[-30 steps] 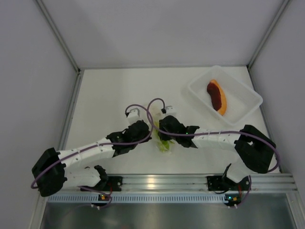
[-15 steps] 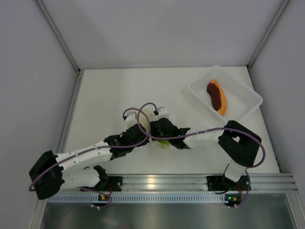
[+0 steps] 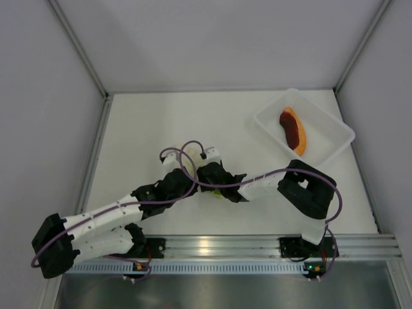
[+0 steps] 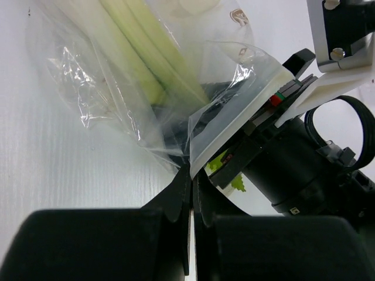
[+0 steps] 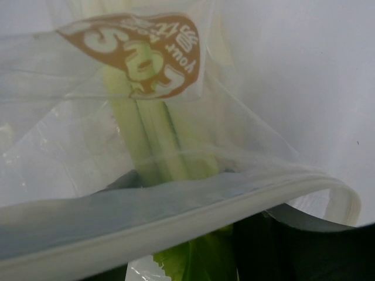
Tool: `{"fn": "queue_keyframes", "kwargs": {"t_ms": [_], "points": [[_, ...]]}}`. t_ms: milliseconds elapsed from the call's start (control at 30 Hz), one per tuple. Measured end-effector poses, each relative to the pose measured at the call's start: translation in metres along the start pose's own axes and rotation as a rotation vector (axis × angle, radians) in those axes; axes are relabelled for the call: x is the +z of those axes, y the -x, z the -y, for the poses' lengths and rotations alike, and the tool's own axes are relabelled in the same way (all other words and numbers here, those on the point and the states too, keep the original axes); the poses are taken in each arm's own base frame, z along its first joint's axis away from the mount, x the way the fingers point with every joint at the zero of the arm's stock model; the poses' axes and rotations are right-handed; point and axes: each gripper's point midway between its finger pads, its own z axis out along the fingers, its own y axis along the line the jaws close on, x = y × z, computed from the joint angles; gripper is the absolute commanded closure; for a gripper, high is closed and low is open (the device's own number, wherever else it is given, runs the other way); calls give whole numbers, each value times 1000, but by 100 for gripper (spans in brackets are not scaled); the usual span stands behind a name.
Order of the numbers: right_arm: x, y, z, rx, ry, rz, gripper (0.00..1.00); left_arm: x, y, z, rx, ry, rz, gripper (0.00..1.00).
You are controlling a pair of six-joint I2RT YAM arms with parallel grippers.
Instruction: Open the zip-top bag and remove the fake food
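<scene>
The clear zip-top bag (image 4: 111,88) lies on the table with the pale green-yellow leafy stalk (image 4: 155,61) inside it. My left gripper (image 4: 192,175) is shut on the edge of the bag's mouth by the white zip strip (image 5: 176,231). My right gripper (image 4: 231,175) is at the open mouth, its dark fingers (image 5: 281,246) closing on the stalk's leafy end (image 5: 196,260). In the top view both grippers (image 3: 207,183) meet over the bag and hide most of it. The orange and dark-red wedge (image 3: 293,131) lies in the tray.
The rigid translucent tray (image 3: 325,151) stands at the back right. Purple cables loop over both wrists (image 3: 187,158). White walls stand close on the left, back and right; a metal rail (image 3: 257,244) runs along the near edge.
Both grippers have moved slightly left, and the right one has come down. The right arm has stretched further left. The wedge and tray have not moved.
</scene>
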Motion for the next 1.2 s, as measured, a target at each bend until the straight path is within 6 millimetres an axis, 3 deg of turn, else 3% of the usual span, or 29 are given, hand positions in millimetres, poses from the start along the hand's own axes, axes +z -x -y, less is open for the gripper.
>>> {"fn": "queue_keyframes", "kwargs": {"t_ms": [233,300,600,867,1033,1200], "points": [[3,3,3,10,-31,23,94,-2,10,-4,-12,11,31,100],[2,5,2,15,-30,26,100,-2,12,-7,-11,20,36,100],[-19,19,-3,25,-3,28,100,2,20,-18,2,59,54,100],[-34,26,-13,57,40,-18,100,12,5,-27,41,92,-5,100],[-53,50,-25,159,135,-4,100,13,-4,-34,49,99,-25,100],[-67,77,-22,278,181,36,100,18,-11,-42,57,116,-35,100]]}}
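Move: The right hand stands low at the mouth of the zip-top bag, fingers open astride the leafy end of the green celery; the celery's middle is about 4 cm ahead, 3 cm to its left and roughly level. The bag's body centres some 7 cm ahead and 5 cm left of this hand, the white tray about 26 cm ahead and 37 cm right. From the left hand, already pinching the mouth's edge, the celery's middle lies about 8 cm ahead, 2 cm right and 9 cm below. The right hand stays almost in place while its fingers close and pinch the celery stalk at the bag's mouth, then lifts it about 10 cm, gathering speed, easing back a centimetre or two on the way and rolling some 15 degrees so its left side rises. The left hand keeps the mouth's edge pinched, first drawing about 2 cm to its left and slightly forward, then sinking some 4 cm as the right hand rises. ##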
